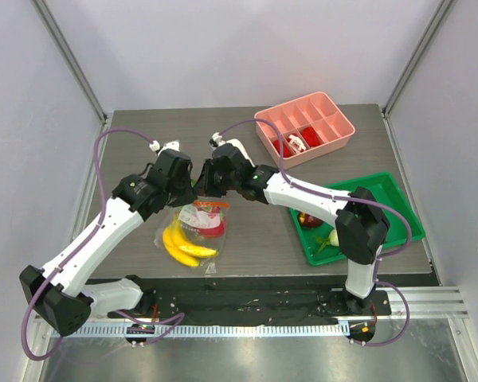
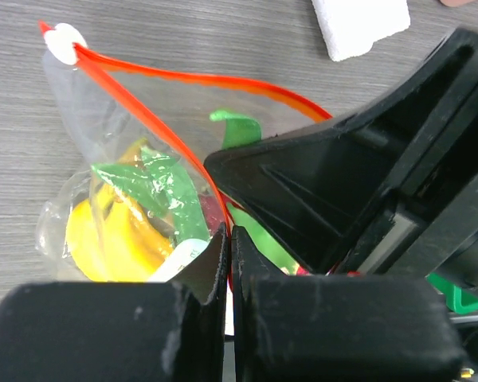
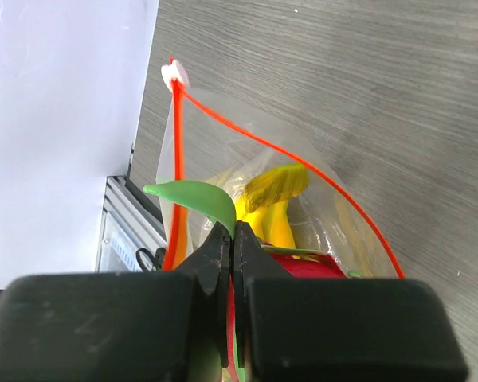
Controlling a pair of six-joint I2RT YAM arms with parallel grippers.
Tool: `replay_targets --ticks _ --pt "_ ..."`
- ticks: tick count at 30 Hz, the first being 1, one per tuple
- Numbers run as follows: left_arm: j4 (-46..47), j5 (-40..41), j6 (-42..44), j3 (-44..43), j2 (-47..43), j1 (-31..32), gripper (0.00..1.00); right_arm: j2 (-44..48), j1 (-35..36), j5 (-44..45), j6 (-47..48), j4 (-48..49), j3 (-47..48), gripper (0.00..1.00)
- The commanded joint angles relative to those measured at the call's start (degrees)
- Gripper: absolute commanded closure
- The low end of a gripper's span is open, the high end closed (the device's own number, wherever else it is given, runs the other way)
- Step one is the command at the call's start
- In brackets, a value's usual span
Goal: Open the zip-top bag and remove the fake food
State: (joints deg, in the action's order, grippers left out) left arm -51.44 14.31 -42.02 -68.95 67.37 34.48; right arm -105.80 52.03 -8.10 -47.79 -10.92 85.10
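The zip-top bag (image 1: 193, 231) lies open at mid-table, its orange-red zip strip (image 2: 147, 123) spread wide and a white slider (image 3: 174, 76) at one end. Inside are yellow bananas (image 1: 182, 247) and the pink-red dragon fruit (image 1: 205, 224). My left gripper (image 1: 186, 196) is shut on the zip strip, as the left wrist view (image 2: 229, 239) shows. My right gripper (image 1: 206, 193) is shut on the dragon fruit's green leaf (image 3: 195, 199) at the bag's mouth, with the red body (image 3: 315, 267) beside one finger. A dark red fruit (image 1: 307, 219), a white vegetable (image 1: 332, 237) and a green pepper (image 1: 321, 248) lie in the green tray.
The green tray (image 1: 398, 199) stands at the right. A pink divided tray (image 1: 338, 119) with small red-and-white pieces stands at the back right. A white object (image 2: 358, 20) lies just beyond the bag. The table's front edge is just in front of the bag.
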Motion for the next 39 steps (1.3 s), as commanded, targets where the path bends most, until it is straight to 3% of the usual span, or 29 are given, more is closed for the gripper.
replay_targets --ticks 1,6,11,14,17,22,27,29,31,34,39 --pt "0.4 -1.1 -1.0 1.6 -3.5 -0.1 1.0 0.8 -0.4 -1.7 2.5 5.5 5.6 0.99" --pt "-0.9 3.1 0.4 2.1 -6.5 -0.1 1.0 4.3 -1.0 1.4 4.5 8.0 3.0 0.99" --pt "-2.6 4.5 1.4 1.8 -7.4 -0.1 1.0 9.6 -2.0 13.8 7.1 1.7 2.9 0.99" --pt "-2.2 2.7 2.3 2.1 -8.0 -0.1 1.0 9.6 -2.9 16.1 5.6 -2.9 2.7 0.99" --pt "-2.4 4.1 1.8 2.2 -8.0 -0.1 1.0 10.1 -3.1 13.6 5.3 -1.6 0.8 0.99" --pt "-2.6 6.0 2.0 0.6 -6.9 -0.1 1.0 10.7 -3.0 -1.6 3.5 7.4 -2.1 0.99" --pt "-1.2 4.6 2.0 0.5 -6.8 -0.1 1.0 11.1 -3.1 -10.5 -5.6 24.1 -4.5 0.99" --pt "-1.0 5.8 1.8 0.5 -7.1 -0.1 1.0 11.0 -3.1 -9.4 -7.7 25.3 -3.5 0.99" --pt "-1.9 7.7 1.4 -0.3 -6.9 -0.1 1.0 14.5 -3.1 -2.0 -6.5 24.5 -4.1 0.99" --pt "-6.7 14.7 -2.0 -2.1 -5.6 -0.2 1.0 19.4 -3.4 2.4 -3.3 23.9 -6.4 0.99" --pt "-8.3 17.5 -1.8 -1.9 -5.0 -0.3 1.0 19.8 -4.2 -2.7 -5.6 26.8 -9.0 0.99"
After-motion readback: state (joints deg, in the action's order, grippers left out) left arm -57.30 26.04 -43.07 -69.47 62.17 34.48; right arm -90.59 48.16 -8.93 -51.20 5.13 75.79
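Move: The green tray, where the leaf-held red food is to go, centres about 42 cm right of the right hand, 6 cm back and 16 below. The red food hangs some 5 cm back, 3 right and 8 below; the bananas lie roughly 13 cm back, level sideways, 14 below. From the left hand, pinching the orange zip edge, the red food is about 4 cm back, 5 right and 10 below. Right keeps pinching the green leaf, jerks forward-right and back, then lifts 12 cm; left draws zip edge 5 cm left. ##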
